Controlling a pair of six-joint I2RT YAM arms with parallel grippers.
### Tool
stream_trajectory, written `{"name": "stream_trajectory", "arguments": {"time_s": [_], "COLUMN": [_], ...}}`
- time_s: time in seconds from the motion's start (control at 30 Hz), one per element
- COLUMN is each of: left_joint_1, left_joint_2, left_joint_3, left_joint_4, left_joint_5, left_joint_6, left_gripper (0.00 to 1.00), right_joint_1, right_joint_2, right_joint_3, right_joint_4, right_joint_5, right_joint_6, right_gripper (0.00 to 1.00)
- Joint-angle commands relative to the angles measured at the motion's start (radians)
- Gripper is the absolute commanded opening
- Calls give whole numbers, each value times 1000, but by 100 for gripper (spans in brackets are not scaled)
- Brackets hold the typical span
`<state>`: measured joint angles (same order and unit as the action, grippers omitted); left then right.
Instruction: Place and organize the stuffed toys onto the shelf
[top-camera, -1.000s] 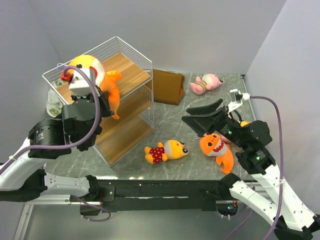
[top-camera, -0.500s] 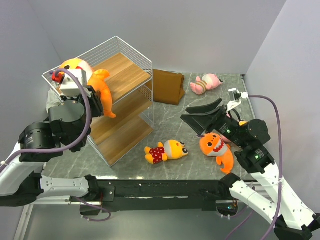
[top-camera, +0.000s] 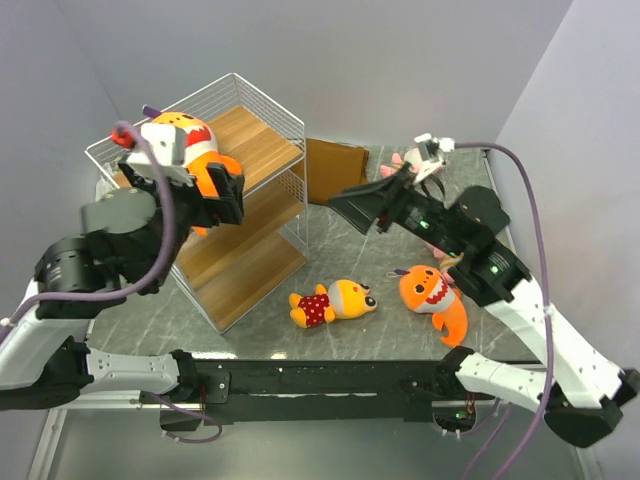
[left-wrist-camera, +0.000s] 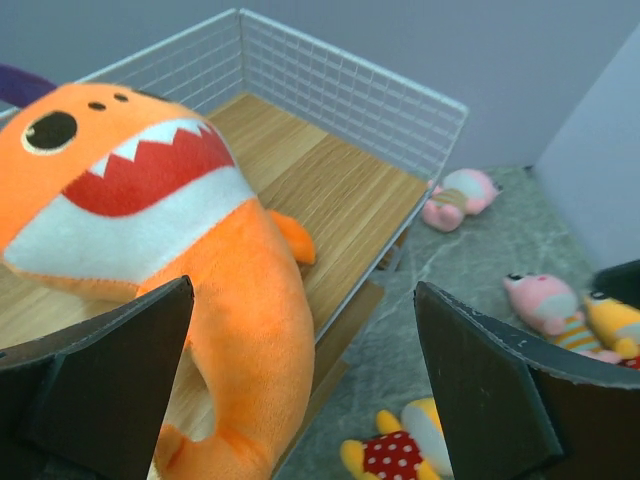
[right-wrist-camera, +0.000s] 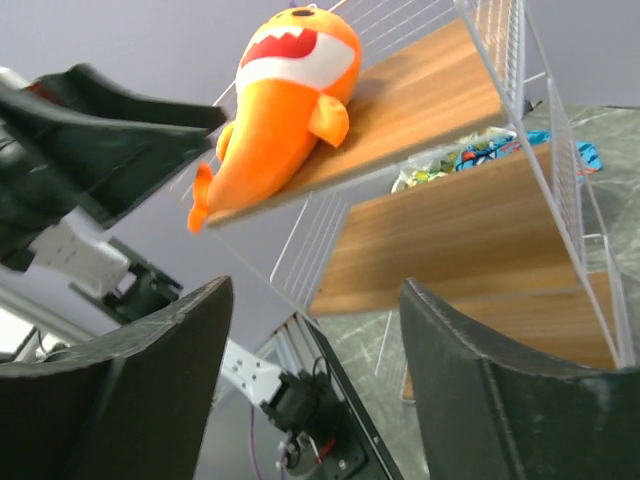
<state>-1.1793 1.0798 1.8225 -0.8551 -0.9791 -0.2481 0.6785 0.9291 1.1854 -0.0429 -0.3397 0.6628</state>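
Note:
One big orange shark (left-wrist-camera: 200, 260) lies on the top board of the white wire shelf (top-camera: 262, 135); it also shows in the top view (top-camera: 200, 145) and the right wrist view (right-wrist-camera: 285, 90). My left gripper (left-wrist-camera: 300, 400) is open just above it, its jaws wide apart and not holding it. My right gripper (top-camera: 358, 207) is open, empty and raised, pointing at the shelf (right-wrist-camera: 440, 230). The second shark (top-camera: 432, 295) and a red dotted toy (top-camera: 330, 302) lie on the table. One pink toy (left-wrist-camera: 458, 197) lies at the back. Another pink toy (left-wrist-camera: 545, 305) and an orange-headed one (left-wrist-camera: 615, 322) lie to the right.
A brown folded bag (top-camera: 332, 170) stands just right of the shelf. A colourful crinkly packet (right-wrist-camera: 470, 160) lies behind the shelf's middle board. Grey walls close in the left, the back and the right.
My left gripper has shifted above the top board and the shark now lies further up on it. My right gripper has lifted from over the table shark and swung toward the shelf.

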Motion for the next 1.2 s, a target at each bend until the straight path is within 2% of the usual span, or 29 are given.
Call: {"name": "stream_trajectory", "arguments": {"time_s": [0.0,0.13,0.17,0.33,0.43,0.67,0.87,1.0,1.1,1.17], "left_joint_1": [4,4,4,4,4,4,4,4,4,4], "left_joint_2": [-40,-113,-133,-293,-340,-307,-322,-317,-299,-300], "left_joint_3": [73,63,52,-63,-88,20,-11,-28,1,-8], "left_joint_4": [99,171,191,327,324,177,212,258,237,243], "left_joint_5": [59,109,129,243,276,247,261,244,241,249], "left_joint_6": [10,-8,-11,-34,-43,-56,-42,0,1,4], "left_gripper": [98,99,97,96,97,97,96,97,97,97], "right_joint_1": [85,196,213,305,346,394,424,437,443,443], "right_joint_2": [103,242,269,411,491,655,763,803,826,818], "right_joint_3": [120,242,302,447,542,746,888,922,947,919], "right_joint_4": [29,-23,-37,-71,-107,-176,-259,-264,-282,-246], "right_joint_5": [120,277,322,430,488,501,492,481,472,452], "right_joint_6": [-15,-55,-57,-87,-129,-187,-230,-236,-252,-262], "right_gripper": [72,69,69,66,66,65,65,66,57,42]}}
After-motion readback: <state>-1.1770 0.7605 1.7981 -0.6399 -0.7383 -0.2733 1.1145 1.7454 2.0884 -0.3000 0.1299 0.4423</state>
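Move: The orange shark toy lies on the top shelf board, its middle about 23 cm to the right gripper's left, some 6 cm farther forward and roughly level with it. The board's middle lies about 24 cm left, 9 cm forward and 8 cm below that gripper. The open left gripper stands in front of the toy, some 22 cm left and 2 cm forward of the right one. From the left gripper the toy is about 5 cm ahead, 2 cm left and slightly lower. Sweep the right gripper about 21 cm left and slightly forward to the shark toy on the top board, rising then dipping on the way, and start closing its fingers around the toy's lower body as it arrives. Meanwhile back the wide-open left gripper away from the toy, up, left and back, rolling its left side down nearly 30 degrees, easing slightly back right and down at the end. ##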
